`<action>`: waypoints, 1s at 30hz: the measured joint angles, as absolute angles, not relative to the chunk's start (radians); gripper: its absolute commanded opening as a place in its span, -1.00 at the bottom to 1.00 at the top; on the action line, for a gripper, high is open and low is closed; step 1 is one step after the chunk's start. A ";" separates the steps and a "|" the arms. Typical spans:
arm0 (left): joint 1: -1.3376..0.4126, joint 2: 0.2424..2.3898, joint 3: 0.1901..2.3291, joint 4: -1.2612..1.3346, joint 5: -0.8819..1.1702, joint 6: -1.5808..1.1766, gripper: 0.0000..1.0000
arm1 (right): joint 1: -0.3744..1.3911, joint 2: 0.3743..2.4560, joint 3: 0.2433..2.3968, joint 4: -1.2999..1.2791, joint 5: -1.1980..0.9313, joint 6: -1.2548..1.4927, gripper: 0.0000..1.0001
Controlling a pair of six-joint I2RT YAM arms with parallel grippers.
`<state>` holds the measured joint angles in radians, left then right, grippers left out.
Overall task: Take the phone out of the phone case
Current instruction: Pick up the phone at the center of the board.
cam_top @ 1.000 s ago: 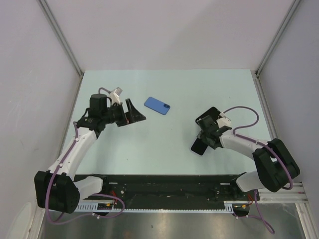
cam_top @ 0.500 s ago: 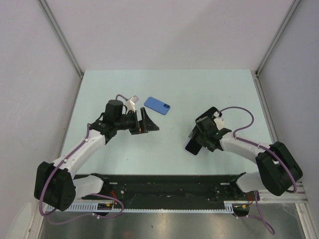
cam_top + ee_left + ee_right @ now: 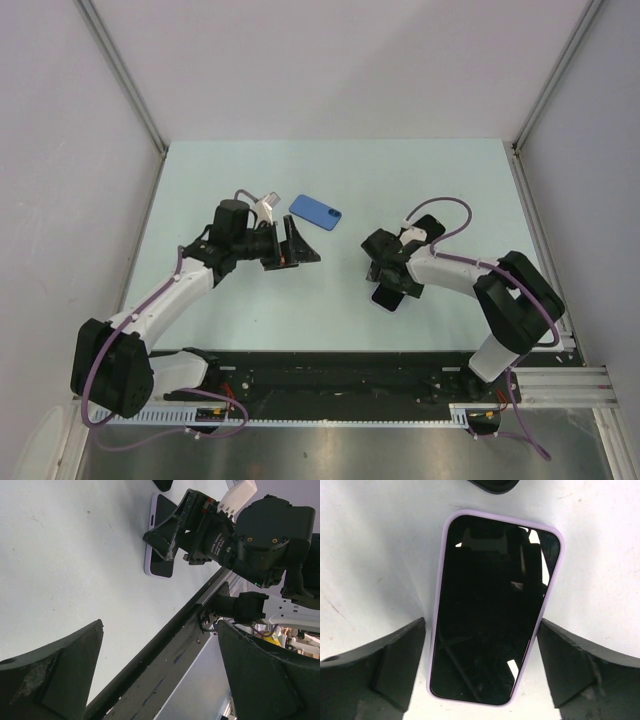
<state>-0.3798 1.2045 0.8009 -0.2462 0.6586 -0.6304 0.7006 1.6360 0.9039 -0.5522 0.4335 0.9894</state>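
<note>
The phone in its lilac case [image 3: 495,610] lies flat on the table with its dark screen up. It also shows in the top view [image 3: 388,297] and the left wrist view [image 3: 159,555]. My right gripper [image 3: 482,622] is open just above it, one finger [image 3: 395,665] on each side of the case with small gaps; it also shows in the top view [image 3: 384,268]. My left gripper [image 3: 300,246] is open and empty, tilted toward the right arm, well left of the phone. Its fingers [image 3: 55,675] frame the table's front edge.
A flat blue phone-shaped item [image 3: 315,211] lies at the back centre, just beyond my left gripper. A black flat item [image 3: 428,226] lies behind the right gripper, its edge showing in the right wrist view [image 3: 492,485]. The black rail [image 3: 330,372] runs along the near edge.
My right gripper swung left and now hangs over the phone, which shifted slightly left. My left gripper moved right toward the centre, then held still.
</note>
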 measured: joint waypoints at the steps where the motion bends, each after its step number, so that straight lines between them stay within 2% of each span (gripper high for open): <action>1: -0.380 1.205 0.801 -0.247 0.659 -0.629 0.99 | 0.706 1.639 0.906 -0.554 0.438 0.989 0.61; 2: -0.380 1.205 0.801 -0.248 0.658 -0.629 0.99 | 0.708 1.641 0.907 -0.555 0.444 0.991 0.40; 5: -0.380 1.205 0.801 -0.249 0.658 -0.628 1.00 | 0.707 1.637 0.904 -0.553 0.446 0.994 0.13; 7: -0.380 1.205 0.801 -0.249 0.658 -0.628 0.99 | 0.707 1.624 0.896 -0.545 0.439 0.993 0.06; 16: -0.395 1.224 0.735 -0.168 0.688 -0.650 1.00 | 0.715 1.513 0.833 -0.523 0.319 1.010 -0.04; 24: -0.527 1.309 0.574 0.040 0.742 -0.760 0.99 | 0.739 1.459 0.830 -0.421 0.187 1.061 -0.06; 30: -0.606 1.376 0.553 0.216 0.767 -0.826 0.97 | 0.740 1.459 0.830 -0.344 0.122 1.099 -0.07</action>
<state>-0.6060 1.3762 0.5529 0.2157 0.7670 -0.8261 0.7403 1.4590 0.8303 -0.3443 0.1223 1.0988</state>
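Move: Straddling the purple-edged phone already, the right hand's open fingers have its middle only about 1 cm ahead and right at their height. The black case lies roughly 12 cm forward and 7 cm to the right; the blue phone is far off, some 20 cm forward and 23 cm left. From the left hand, the purple-edged phone is about 25 cm to the right, 3 cm back and 16 cm below. Closing on the phone's long edges, the right fingers pinch it and lift it off the board, drawing back about 2 cm, then carrying it left towards the left hand, some 8 cm across and 5 cm up in all, while the wrist rolls its left side up by roughly 25 degrees. The left hand, wide open, comes back, down and right towards the phone, about 7 cm each way, turning slightly clockwise. ##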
